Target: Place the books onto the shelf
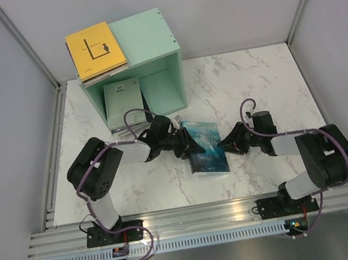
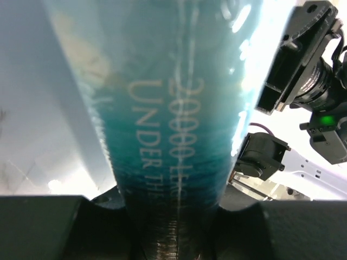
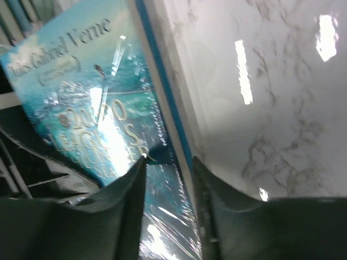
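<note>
A teal-blue book (image 1: 207, 148) lies at the middle of the marble table, between my two grippers. My left gripper (image 1: 190, 144) is shut on its left edge; in the left wrist view the lettered spine (image 2: 168, 108) runs up from between the jaws. My right gripper (image 1: 226, 142) is open over its right edge, one finger on the glossy cover (image 3: 81, 97) and the other against the page edge. The mint-green shelf (image 1: 145, 38) stands at the back. A yellow-orange book (image 1: 95, 50) tops a small stack on its roof. A pale mint-green book (image 1: 122, 102) lies in its opening.
White marble table (image 3: 271, 108) shows to the right of the book. Grey walls with metal posts enclose the back and sides. An aluminium rail (image 1: 202, 215) runs along the near edge by the arm bases. More book edges (image 1: 124, 130) poke out under the pale book.
</note>
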`<action>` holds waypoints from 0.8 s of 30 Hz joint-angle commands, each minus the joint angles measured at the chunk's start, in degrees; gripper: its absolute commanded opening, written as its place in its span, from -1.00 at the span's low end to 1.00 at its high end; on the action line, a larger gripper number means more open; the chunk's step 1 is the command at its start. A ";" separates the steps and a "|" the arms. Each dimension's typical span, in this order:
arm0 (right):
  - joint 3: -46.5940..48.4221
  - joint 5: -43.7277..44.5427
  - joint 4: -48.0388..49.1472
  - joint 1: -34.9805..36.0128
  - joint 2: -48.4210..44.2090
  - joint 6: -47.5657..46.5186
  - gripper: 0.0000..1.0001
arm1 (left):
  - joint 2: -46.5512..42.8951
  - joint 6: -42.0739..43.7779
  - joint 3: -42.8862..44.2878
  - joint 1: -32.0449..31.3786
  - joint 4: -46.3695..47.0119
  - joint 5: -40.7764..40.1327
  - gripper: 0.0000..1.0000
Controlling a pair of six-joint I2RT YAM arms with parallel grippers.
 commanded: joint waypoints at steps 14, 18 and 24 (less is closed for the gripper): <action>3.07 -7.98 -28.26 2.50 -21.59 -2.37 0.96 | -22.67 1.97 11.07 0.75 -16.51 -3.89 -0.95; 0.79 -13.08 -19.05 2.41 -29.75 10.24 0.96 | -24.61 -1.53 12.13 2.24 -14.85 -2.93 -0.95; -3.17 -14.41 1.25 2.41 -36.71 27.59 0.96 | -28.04 -13.48 7.47 5.94 -0.08 0.58 -0.95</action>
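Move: The left hand already pinches the book's left edge low over the table; the book's middle lies about 5 cm to its right and 2 cm lower. The shelf's open front is some 13 cm ahead of the left hand, 12 cm to its left and a little higher, with the grey book inside roughly 18 cm ahead and 20 cm left. The right hand is closed on the book's other edge, its middle about 6 cm to that hand's left and level with it. Upwards for the most part, the left hand carries the book about 15 cm, first easing a little left and back, then forward towards the shelf while turning slightly counter-clockwise, its grip unchanged. The right hand opens wide and lets go of the right edge, backs off some 5 cm, then rises about as high, drifting left beside the book's near right corner, fingers tilting up roughly 20 degrees. ##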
